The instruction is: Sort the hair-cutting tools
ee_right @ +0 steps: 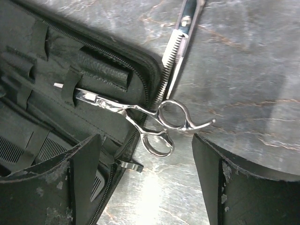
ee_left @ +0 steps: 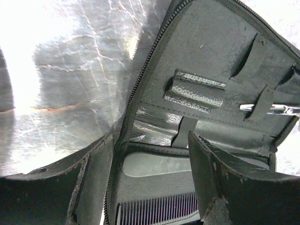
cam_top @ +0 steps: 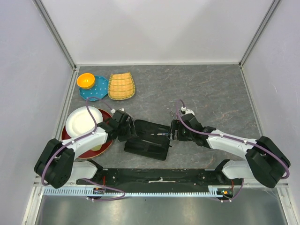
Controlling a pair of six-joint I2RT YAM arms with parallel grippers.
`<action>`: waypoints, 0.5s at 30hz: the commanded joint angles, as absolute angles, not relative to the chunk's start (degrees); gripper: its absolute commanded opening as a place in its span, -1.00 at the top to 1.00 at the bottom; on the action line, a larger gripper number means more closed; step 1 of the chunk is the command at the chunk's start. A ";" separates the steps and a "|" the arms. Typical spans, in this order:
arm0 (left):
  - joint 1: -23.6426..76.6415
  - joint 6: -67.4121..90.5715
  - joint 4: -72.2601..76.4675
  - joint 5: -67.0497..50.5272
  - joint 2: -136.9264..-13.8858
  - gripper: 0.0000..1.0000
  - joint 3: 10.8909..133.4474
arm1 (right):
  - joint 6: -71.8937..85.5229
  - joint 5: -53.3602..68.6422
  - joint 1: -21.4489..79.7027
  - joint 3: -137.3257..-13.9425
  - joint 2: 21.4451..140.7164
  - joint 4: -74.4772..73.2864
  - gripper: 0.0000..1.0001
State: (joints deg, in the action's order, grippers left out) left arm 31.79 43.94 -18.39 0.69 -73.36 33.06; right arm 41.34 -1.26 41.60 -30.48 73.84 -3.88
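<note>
A black zip case [cam_top: 146,145] lies open at the table's middle. One silver scissors [ee_right: 140,115] is slotted under a strap in the case, its ring handles sticking out over the zip edge onto the table. A second silver scissors [ee_right: 179,44], with a toothed blade, lies on the table beside the case's edge. The black comb [ee_left: 157,211] lies in the case's lower half and also shows in the right wrist view [ee_right: 49,149]. My left gripper [ee_left: 150,187] is open over the case's left side, above the comb. My right gripper [ee_right: 145,187] is open, just short of the ring handles.
A white plate [cam_top: 82,120] sits on a red plate [cam_top: 107,144] at the left. A blue dotted plate [cam_top: 97,92] with an orange bowl [cam_top: 85,80] and a woven basket [cam_top: 121,86] stand at the back left. White walls enclose the table.
</note>
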 commanded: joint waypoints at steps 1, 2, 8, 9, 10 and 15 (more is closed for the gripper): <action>32.69 48.16 -18.10 -5.01 -70.59 -0.41 30.59 | 42.27 -8.07 40.78 -32.08 70.93 -7.64 -0.70; 32.70 48.08 -17.84 -6.14 -70.14 -0.41 30.41 | 42.62 -8.78 40.61 -32.34 70.58 -8.78 -0.69; 32.87 47.46 -17.75 -8.17 -66.63 -0.41 29.36 | 46.30 -13.61 39.82 -32.96 66.98 -13.27 -0.63; 32.87 47.37 -17.75 -8.26 -66.27 -0.41 29.27 | 46.93 -13.97 39.81 -33.13 66.36 -13.79 -0.52; 32.87 47.11 -17.49 -8.87 -66.10 -0.41 29.27 | 47.46 -14.24 39.73 -33.40 66.27 -14.49 -0.46; 33.13 45.88 -15.30 -11.77 -66.53 -0.40 28.39 | 47.55 -11.70 39.73 -34.89 68.02 -15.12 -0.05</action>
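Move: My left hand is low over the left edge of the hair-tool case, whose middle lies about 7 cm to the right, roughly 1 cm ahead and 2 cm below; the red plate stands some 21 cm to the left of this hand and 3 cm farther out. From my right hand, the scissors in the strap are about 2 cm ahead, 4 cm left and 2 cm down; the thinning scissors lie straight ahead some 7 cm, and the case's middle level with it, 13 cm left. With my open left fingers still at the case's left edge, I drag that end back about 3 cm and nearly 2 cm to the right, easing up a centimetre. Meanwhile my right hand draws off about 4 cm to the right, rising slightly and swinging some 10 degrees clockwise beside the scissors' handles, its fingers starting to close without gripping anything. ##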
